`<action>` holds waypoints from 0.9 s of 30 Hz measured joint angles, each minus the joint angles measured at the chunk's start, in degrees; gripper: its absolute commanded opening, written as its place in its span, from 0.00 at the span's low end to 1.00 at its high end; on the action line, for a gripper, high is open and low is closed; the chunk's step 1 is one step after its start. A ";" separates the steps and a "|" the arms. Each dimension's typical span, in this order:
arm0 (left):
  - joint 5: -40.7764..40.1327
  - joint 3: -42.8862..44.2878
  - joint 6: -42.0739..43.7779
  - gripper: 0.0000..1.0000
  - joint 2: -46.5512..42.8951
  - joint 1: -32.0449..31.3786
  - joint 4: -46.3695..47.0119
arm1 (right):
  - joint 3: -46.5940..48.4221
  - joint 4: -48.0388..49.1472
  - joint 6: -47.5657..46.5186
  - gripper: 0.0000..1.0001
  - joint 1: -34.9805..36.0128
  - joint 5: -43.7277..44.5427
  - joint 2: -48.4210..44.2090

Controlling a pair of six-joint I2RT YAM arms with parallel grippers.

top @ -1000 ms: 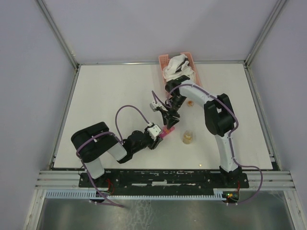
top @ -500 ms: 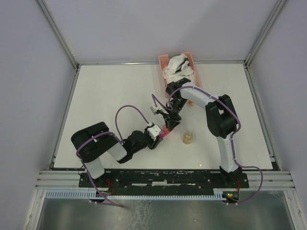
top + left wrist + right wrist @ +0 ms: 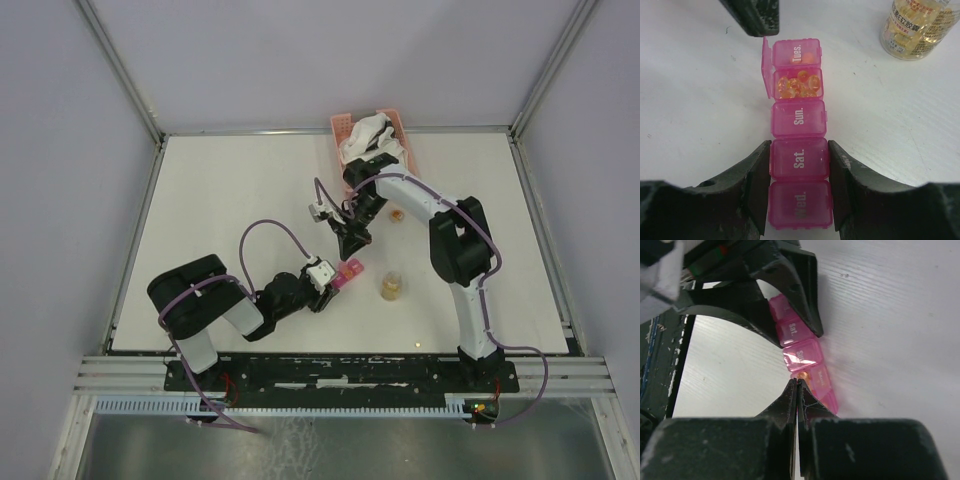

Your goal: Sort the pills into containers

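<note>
The containers [image 3: 799, 159] are a magenta strip of day-marked boxes lying on the white table. My left gripper [image 3: 799, 150] is shut on the strip, its fingers [image 3: 752, 185] pressed against both sides of the Sat. and Wed. boxes. One box stands open, lid hinged to the left, with orange pills [image 3: 796, 85] inside. More pills fill the clear jar [image 3: 917, 25] at the upper right. My right gripper [image 3: 797, 381] is shut and holds nothing, its tip hovering just over the open box [image 3: 810, 376]. From above, the strip [image 3: 349, 271] lies between the left gripper [image 3: 328, 276] and the right gripper [image 3: 352, 243].
The pill jar [image 3: 392, 287] stands uncapped right of the strip. A small tan round thing [image 3: 397, 214] lies farther back. A pink lattice basket [image 3: 405, 150] with white cloth sits at the table's far edge, behind the right arm.
My right gripper has closed its jaws and drawn back a little from the strip, toward the far left. The left gripper and the strip have not moved.
</note>
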 measured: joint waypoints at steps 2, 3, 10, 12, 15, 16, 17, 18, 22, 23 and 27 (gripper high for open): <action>0.13 -0.02 0.02 0.34 0.00 0.00 0.02 | -0.46 3.39 3.91 0.01 0.00 1.01 0.09; 0.17 -0.04 0.02 0.33 0.00 0.00 0.04 | -0.46 4.52 5.29 0.01 0.00 1.55 0.22; 0.24 -0.04 0.00 0.33 0.00 0.02 0.09 | -0.63 9.03 9.77 0.01 0.02 4.04 1.53; 0.24 -0.04 0.02 0.33 0.00 0.02 0.09 | -0.87 9.14 9.68 0.01 0.11 4.46 1.60; 0.24 -0.04 0.02 0.33 0.00 0.02 0.09 | -1.40 8.41 8.28 0.01 0.26 5.03 1.60; 0.24 -0.04 0.00 0.33 0.00 0.02 0.09 | -1.66 8.00 7.72 0.01 0.35 5.18 1.60; 0.24 -0.04 0.00 0.33 0.00 0.02 0.09 | -2.14 7.58 6.88 0.01 0.48 5.31 1.60; 0.24 -0.04 0.02 0.33 0.00 0.02 0.09 | -2.58 7.28 6.36 0.01 0.59 5.40 1.60; 0.24 -0.04 0.00 0.33 0.00 0.02 0.09 | -5.33 6.54 4.37 0.01 1.18 6.01 1.57; 0.24 -0.04 0.00 0.33 0.00 0.02 0.09 | -5.90 6.56 4.22 0.01 1.33 6.23 1.57; 0.24 -0.04 0.00 0.33 0.00 0.02 0.09 | -8.41 7.41 4.35 0.01 1.99 7.78 1.14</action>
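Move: The open Mon. compartment, its lid standing up along the far-left side, lies about 7 cm below my shut right fingertips, some 2 cm back and 1 cm right. From that hand, Tues. is about 3 cm right and level fore and aft, Sun. 4 cm back and 1 cm left, and the pill bottle 5 cm back and 10 cm right. From my left hand, Mon. is about 3 cm ahead and 4 cm right, at the same height. With my right fingers still shut, I reach down and about 2.5 cm forward past the raised Mon. lid, then sweep back nearly 4 cm, drifting right and still sinking, to bring the lid over and set the fingertips on its free edge. I sink about 5 cm in all, tilting roughly 10 degrees. My left hand stays put and keeps its pinch on the pill box at Sat. ##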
